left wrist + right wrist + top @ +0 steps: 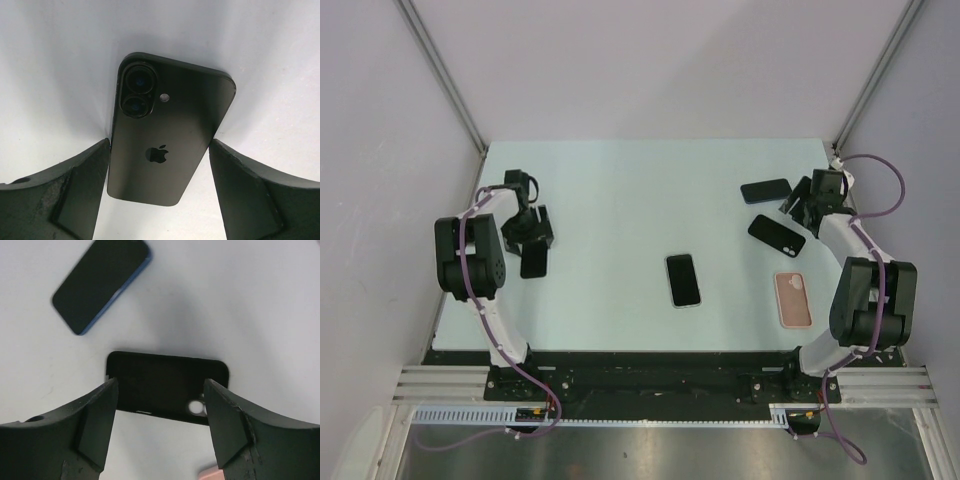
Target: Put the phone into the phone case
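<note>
A black phone [165, 145] lies back up on the table, camera lenses and logo showing. My left gripper [160, 150] is open and straddles its lower half; the left finger sits at the phone's edge, the right finger sits at the opposite edge. From above, this phone [533, 262] pokes out below the left gripper [531, 236]. A black phone case [165, 385] with a camera cutout lies flat beyond my open right gripper [160, 390], whose fingers frame it without touching. In the top view the case [777, 233] lies just left of the right gripper [802, 205].
A dark phone with a blue edge [102, 285] lies beyond the black case, also visible from above [765, 190]. Another phone [683, 280] lies screen up at mid-table. A pink case [793, 299] lies near the right arm's base. Walls enclose the table.
</note>
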Robot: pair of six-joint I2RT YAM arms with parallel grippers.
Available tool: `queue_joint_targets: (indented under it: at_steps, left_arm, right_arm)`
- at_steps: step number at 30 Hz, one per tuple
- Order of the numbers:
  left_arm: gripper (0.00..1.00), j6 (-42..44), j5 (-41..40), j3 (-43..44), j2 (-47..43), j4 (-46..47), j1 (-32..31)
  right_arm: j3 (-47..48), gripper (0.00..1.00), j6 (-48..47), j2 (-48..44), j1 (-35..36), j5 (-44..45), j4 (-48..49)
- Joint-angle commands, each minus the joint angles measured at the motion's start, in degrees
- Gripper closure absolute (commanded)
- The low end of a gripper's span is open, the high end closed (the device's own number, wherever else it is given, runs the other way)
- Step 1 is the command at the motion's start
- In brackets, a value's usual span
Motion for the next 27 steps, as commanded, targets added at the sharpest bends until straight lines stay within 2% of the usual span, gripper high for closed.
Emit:
queue_joint_targets:
  at_steps: [1,4,10,14,19,27]
  left_arm:
    - [0.17,-1.8,3.4,-2.4,0.3,-1.7,-1.6]
    - [0.16,-2.4,3.7,-2.5,0.1,-2.2,-1.9]
    - [0.16,-3.4,4.1,-2.6,-0.4,-2.1,-2.0]
    - [0.16,-3.7,3.9,-2.5,0.4,-2.1,-2.1]
    - [0.16,-3.9,4.8,-2.4,1.3,-2.4,-2.2]
    - [0.17,-5.5,5.2,-2.1,2.8,-3.6,-5.4]
  right_arm:
    - [2.3,0.25,-0.9,1.6,-1.6,5.4,-5.2]
    - [2.3,0.26,-1.9,3.0,-3.5,4.1,-5.4]
    - [2.3,0.35,-4.7,6.5,-5.5,2.5,-5.3]
    - [2.3,0.43,-7.5,9.1,-6.2,1.4,-5.0]
    - [2.3,0.58,-8.5,12.0,-7.2,-0.8,-4.7]
    - [2.3,0.65,-9.8,14.1,-5.9,-0.8,-4.5]
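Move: The black phone case lies about 10 cm below the right hand, some 2 cm back and 2 cm to its left. Beyond the case, 11 cm ahead of this hand and 5 cm left, is the blue-edged phone; the pink case sits 20 cm back and 2 cm right. From the left hand, with the phone between its fingers, the black case is about 67 cm right and 4 cm ahead. Towards the black case's right-hand end, the one with the round hole, the right hand sinks about 9 cm, slanting right and back some 4 cm each, its fingers tipping steeper by nearly 20 degrees and narrowing to roughly half their gap, one over the case and one just off its end. The phone stays between the left fingers, which nudge it about 2.5 cm right. ##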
